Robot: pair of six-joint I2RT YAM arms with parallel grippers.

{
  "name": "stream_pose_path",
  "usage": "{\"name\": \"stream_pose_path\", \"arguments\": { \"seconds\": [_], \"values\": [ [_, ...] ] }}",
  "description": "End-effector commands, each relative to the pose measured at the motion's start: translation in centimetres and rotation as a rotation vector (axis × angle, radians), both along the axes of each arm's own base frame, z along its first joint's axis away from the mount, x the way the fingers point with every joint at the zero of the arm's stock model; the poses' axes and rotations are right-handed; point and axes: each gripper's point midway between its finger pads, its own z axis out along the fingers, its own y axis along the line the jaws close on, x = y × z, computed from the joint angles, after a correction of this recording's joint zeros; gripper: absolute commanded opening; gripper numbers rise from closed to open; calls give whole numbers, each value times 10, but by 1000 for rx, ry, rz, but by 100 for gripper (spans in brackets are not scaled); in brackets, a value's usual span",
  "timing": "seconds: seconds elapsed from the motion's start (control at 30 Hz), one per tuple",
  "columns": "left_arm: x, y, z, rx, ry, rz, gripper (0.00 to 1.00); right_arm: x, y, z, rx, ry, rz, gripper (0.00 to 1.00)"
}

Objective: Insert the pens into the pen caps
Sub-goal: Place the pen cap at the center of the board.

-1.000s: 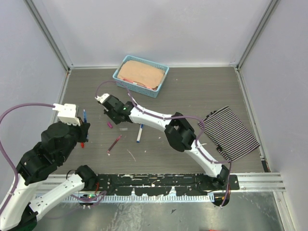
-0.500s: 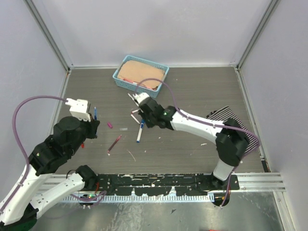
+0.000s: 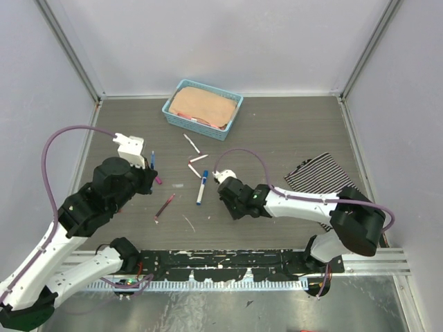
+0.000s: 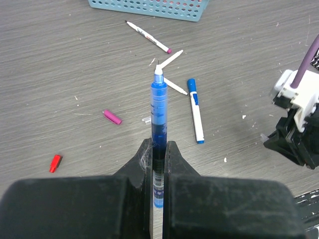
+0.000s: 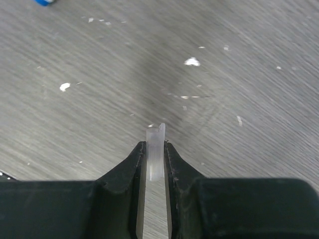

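Note:
My left gripper (image 4: 158, 144) is shut on a blue pen (image 4: 159, 102) that points forward, white tip up. In the top view this gripper (image 3: 149, 173) hangs at the left, above a magenta cap (image 3: 158, 180). That magenta cap (image 4: 112, 117) and a red cap (image 4: 55, 163) lie on the table. My right gripper (image 5: 155, 144) is shut on a small clear plastic cap (image 5: 155, 149), low over the bare table; it sits near the middle in the top view (image 3: 227, 197). A blue-capped pen (image 3: 201, 187), a maroon pen (image 3: 165, 206) and three white pens (image 3: 198, 158) lie between the arms.
A blue basket (image 3: 178, 122) holding a tan pad stands at the back. A striped cloth (image 3: 318, 181) lies at the right under the right arm. A tiny clear piece (image 4: 145, 119) rests near the magenta cap. White specks dot the table.
The right arm has swung from just left of the middle back toward the near middle of the table. The left arm has moved right and forward, still holding the blue pen.

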Motion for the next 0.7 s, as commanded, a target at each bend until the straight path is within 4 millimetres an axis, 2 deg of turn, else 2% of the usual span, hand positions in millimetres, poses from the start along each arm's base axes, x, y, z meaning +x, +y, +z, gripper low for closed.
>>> {"name": "stream_pose_path", "arguments": {
  "seconds": [0.0,0.2,0.37,0.4,0.53,0.67],
  "values": [
    [2,-6,12,-46,-31,-13,0,-6,23,3,38,-39,87,17],
    [2,-7,11,-43,-21,-16,0,-22,29,-8,0,-9,250,19],
    [4,-10,10,-42,-18,-20,0,-23,28,-12,-27,-2,280,34],
    [5,-11,10,-42,-16,-24,0,-23,29,-11,-24,-1,277,39],
    [6,-13,7,-35,-9,-27,0,-18,40,11,48,-29,216,52],
    [7,-11,8,-32,-17,-21,0,-1,40,49,139,-109,-14,56]
  ]
}}
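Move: The right hand holds the small clear pen cap low over the board; the spot it is taken to is about 3 cm back, 2 cm left and some 3 cm below that hand. The blue-capped marker lies roughly 7 cm ahead and 9 cm left, another clear cap about 8 cm ahead and 16 cm left, and the red pen level with the hand, about 20 cm left. From the left hand, that spot is roughly 19 cm right, 5 cm back and 26 cm below. The right hand draws back about 3 cm past no obstacle towards the near edge of the board, edging left and sinking some 2 cm each, while the wrist turns counter-clockwise by about 15 degrees to bring the clear cap down onto the open wood to the right of the blue-capped marker. Still sinking, it starts to open the fingers, spreads them to about half and lets go of the cap, then begins to lift straight off by nearly 1 cm, the wrist starting to turn back. ##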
